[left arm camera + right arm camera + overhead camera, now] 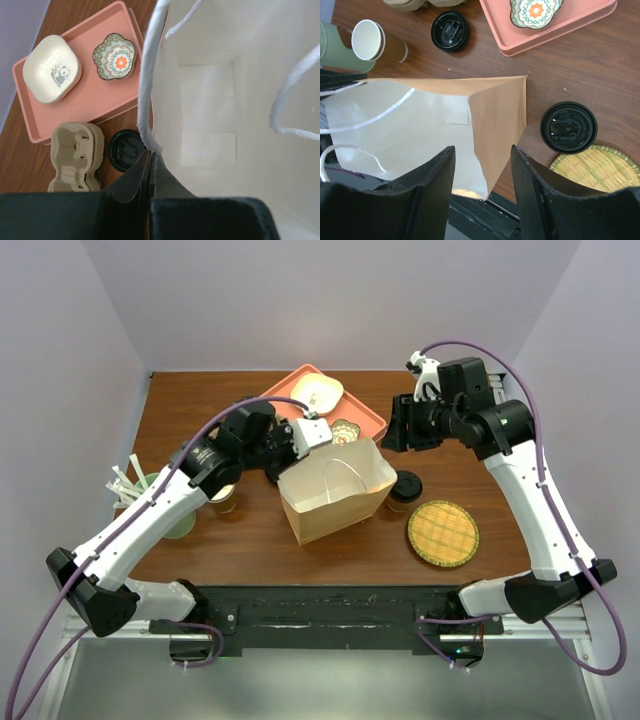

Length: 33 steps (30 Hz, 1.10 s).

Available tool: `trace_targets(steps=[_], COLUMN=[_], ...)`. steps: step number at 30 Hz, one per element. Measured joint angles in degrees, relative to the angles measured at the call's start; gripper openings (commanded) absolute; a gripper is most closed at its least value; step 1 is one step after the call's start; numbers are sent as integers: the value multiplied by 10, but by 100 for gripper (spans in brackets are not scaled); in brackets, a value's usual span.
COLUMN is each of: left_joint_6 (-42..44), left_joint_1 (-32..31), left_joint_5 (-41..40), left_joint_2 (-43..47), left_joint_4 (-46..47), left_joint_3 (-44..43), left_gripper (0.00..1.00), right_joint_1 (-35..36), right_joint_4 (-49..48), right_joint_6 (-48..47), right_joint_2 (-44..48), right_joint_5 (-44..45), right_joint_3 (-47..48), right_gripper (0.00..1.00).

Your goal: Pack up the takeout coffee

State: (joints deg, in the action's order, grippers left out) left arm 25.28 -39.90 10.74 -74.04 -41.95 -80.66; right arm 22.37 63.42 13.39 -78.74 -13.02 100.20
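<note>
The takeout coffee (405,489), a small brown cup under a black lid (568,127), stands on the table just right of the open brown paper bag (335,505). The bag stands upright with its white inside (210,100) showing and nothing in it. My left gripper (151,154) is shut on the bag's rim by the base of a white handle, on the tray side (295,462). My right gripper (482,150) hovers open above the bag's right end (388,445). The bag's brown side wall (495,115) sits between its fingers, untouched. The coffee is to that gripper's right.
Behind the bag, a pink tray (85,107) holds a white panda dish (51,67) and a flowered dish (115,56). A pulp cup carrier (75,157) and a loose black lid (127,150) lie near it. A lidless cup (370,40), a green cup (332,42) and a woven coaster (443,533) are also on the table.
</note>
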Motion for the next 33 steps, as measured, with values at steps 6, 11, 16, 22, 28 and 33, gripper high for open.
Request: trace_targets(steps=[6,11,16,22,28,33], left_joint_6=[-3,-38,-131,-280,-416,-499], left_joint_1=[0,0,0,3,56,128], left_joint_5=[-80,-160,-263,-379,-417,-423], left_joint_2=[-1,-1,-3,-21,-68,-107], left_joint_4=[20,50,54,28,-41,-82], left_joint_3=[0,-2,-35,-112,-167,-153], left_gripper=[62,75,73,74,73,72], right_joint_1=[0,0,0,0,0,1], right_joint_4=[-5,-8,-18,-54,-103,-116], right_joint_6=[7,12,14,16,-2,-21], right_joint_2=[12,17,16,3,-41,-102], right_joint_5=[0,0,-1,-18,-30,-27], right_joint_3=[-19,-29,-29,-28,-28,-18], right_gripper=[52,52,52,53,54,46])
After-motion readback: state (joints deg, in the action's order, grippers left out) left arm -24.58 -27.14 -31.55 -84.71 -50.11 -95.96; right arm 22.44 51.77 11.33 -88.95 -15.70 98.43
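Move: The cup carrier lies about 20 cm ahead of the left hand, 12 cm to its left and 24 cm below. The black lid is some 12 cm ahead and 6 cm left, the empty cup 3 cm ahead and 17 cm left. The paper bag, its rim still pinched by this hand, has its middle level and 11 cm right. From the right hand, the bag's middle lies 2 cm back and 9 cm left, the lidded cup 2 cm ahead and 7 cm right. The bag's rim comes free as the left fingers open to about three-quarters; that hand then swings forward and left, some 17 cm in all, towards the cup carrier, rising about 8 cm before dipping again and turning roughly 75 degrees counter-clockwise. The open right hand almost waits at first, then reaches about 6 cm forward, sinking and easing left, beside the bag's right rim. ##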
